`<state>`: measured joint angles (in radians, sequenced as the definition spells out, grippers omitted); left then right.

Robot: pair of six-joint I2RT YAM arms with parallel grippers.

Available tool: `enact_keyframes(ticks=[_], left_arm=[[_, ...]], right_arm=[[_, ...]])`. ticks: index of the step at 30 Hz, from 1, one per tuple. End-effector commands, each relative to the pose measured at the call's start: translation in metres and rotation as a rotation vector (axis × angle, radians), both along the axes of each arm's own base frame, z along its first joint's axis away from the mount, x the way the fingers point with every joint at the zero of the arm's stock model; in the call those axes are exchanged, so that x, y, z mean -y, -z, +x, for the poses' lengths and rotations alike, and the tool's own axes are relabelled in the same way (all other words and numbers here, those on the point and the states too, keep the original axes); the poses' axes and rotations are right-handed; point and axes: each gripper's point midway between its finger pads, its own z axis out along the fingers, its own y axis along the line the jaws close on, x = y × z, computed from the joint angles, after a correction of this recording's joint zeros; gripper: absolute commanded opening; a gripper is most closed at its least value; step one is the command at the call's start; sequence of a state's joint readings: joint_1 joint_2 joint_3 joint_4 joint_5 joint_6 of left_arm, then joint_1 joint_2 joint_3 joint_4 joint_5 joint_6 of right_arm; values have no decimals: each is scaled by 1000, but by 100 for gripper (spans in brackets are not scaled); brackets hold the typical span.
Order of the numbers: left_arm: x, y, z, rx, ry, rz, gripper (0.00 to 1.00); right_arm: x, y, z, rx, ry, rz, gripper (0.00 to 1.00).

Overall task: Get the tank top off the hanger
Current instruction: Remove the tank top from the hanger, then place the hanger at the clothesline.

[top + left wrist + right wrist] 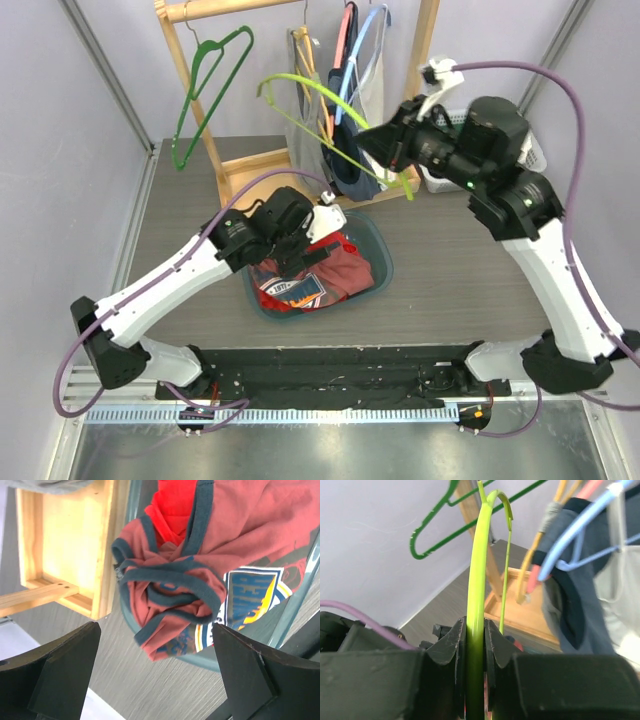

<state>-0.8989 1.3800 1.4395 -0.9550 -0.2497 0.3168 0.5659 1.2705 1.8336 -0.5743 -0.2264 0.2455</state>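
Observation:
A red tank top point(165, 585) with navy trim lies bunched in the teal basket point(235, 662), one fold drooping over the rim. My left gripper point(155, 675) hovers just above it, open, with nothing between its fingers. From above, the tank top point(345, 262) sits in the basket point(385, 262) under the left gripper point(300, 250). My right gripper point(375, 140) is raised at the back, shut on the lime green hanger point(300, 90). In the right wrist view the hanger point(477, 580) runs straight up out of the right gripper point(475, 635) and looks bare.
A wooden clothes rack point(215, 150) stands at the back with a dark green hanger point(205, 90) and several hangers carrying grey and dark garments point(355, 100). Its wooden base point(65, 545) lies right beside the basket. A white basket point(535, 155) sits at the back right.

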Motion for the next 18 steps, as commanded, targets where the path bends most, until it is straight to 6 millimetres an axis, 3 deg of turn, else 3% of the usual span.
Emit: enact_keyframes(ticks=[1, 2, 4, 5, 7, 8, 12, 18], left_arm=[[-21, -34, -13, 46, 15, -17, 100], [-21, -40, -14, 57, 26, -33, 100], [-25, -54, -16, 94, 34, -59, 100], [-27, -57, -17, 98, 39, -59, 100], [-31, -67, -20, 118, 40, -77, 100], [-33, -68, -21, 123, 40, -74, 100], [-41, -69, -26, 140, 39, -83, 100], [-48, -65, -31, 153, 50, -85, 100]], right_arm=[[-48, -42, 4, 105, -60, 71, 1], [-50, -61, 2, 149, -49, 79, 1], [-73, -43, 27, 95, 19, 25, 1], [-71, -60, 31, 120, 63, 47, 1], [-86, -44, 50, 89, 131, 1, 1], [-83, -56, 50, 109, 198, 21, 1], [-94, -52, 60, 117, 308, 2, 1], [-105, -45, 58, 124, 390, -25, 1]])
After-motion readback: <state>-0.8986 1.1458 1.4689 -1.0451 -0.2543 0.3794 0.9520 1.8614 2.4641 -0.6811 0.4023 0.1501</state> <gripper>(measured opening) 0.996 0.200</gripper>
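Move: The right hand already holds the bare lime hanger; the free stretch of rail near the rack's left end lies roughly 20 cm ahead, 24 cm left and 12 cm above it. The green hanger hangs about 18 cm ahead and 26 cm left, level with the hand; the gray garment is 18 cm ahead, 11 cm left, 12 cm lower. From the empty left hand that rail stretch is some 22 cm ahead, 11 cm left and 38 cm up; the bin with the tank top lies 2 cm ahead, 5 cm right, 20 cm below. Sweeping left about 13 cm and forward some 6 cm at nearly constant height, quick at first and then easing off, the right hand keeps its pinch on the lime hanger and carries it towards the rail beside the green hanger, the wrist turning clockwise late on, about 15 degrees. The left hand, fingers still wide open, rises about 7 cm above the bin while drawing left and back. ##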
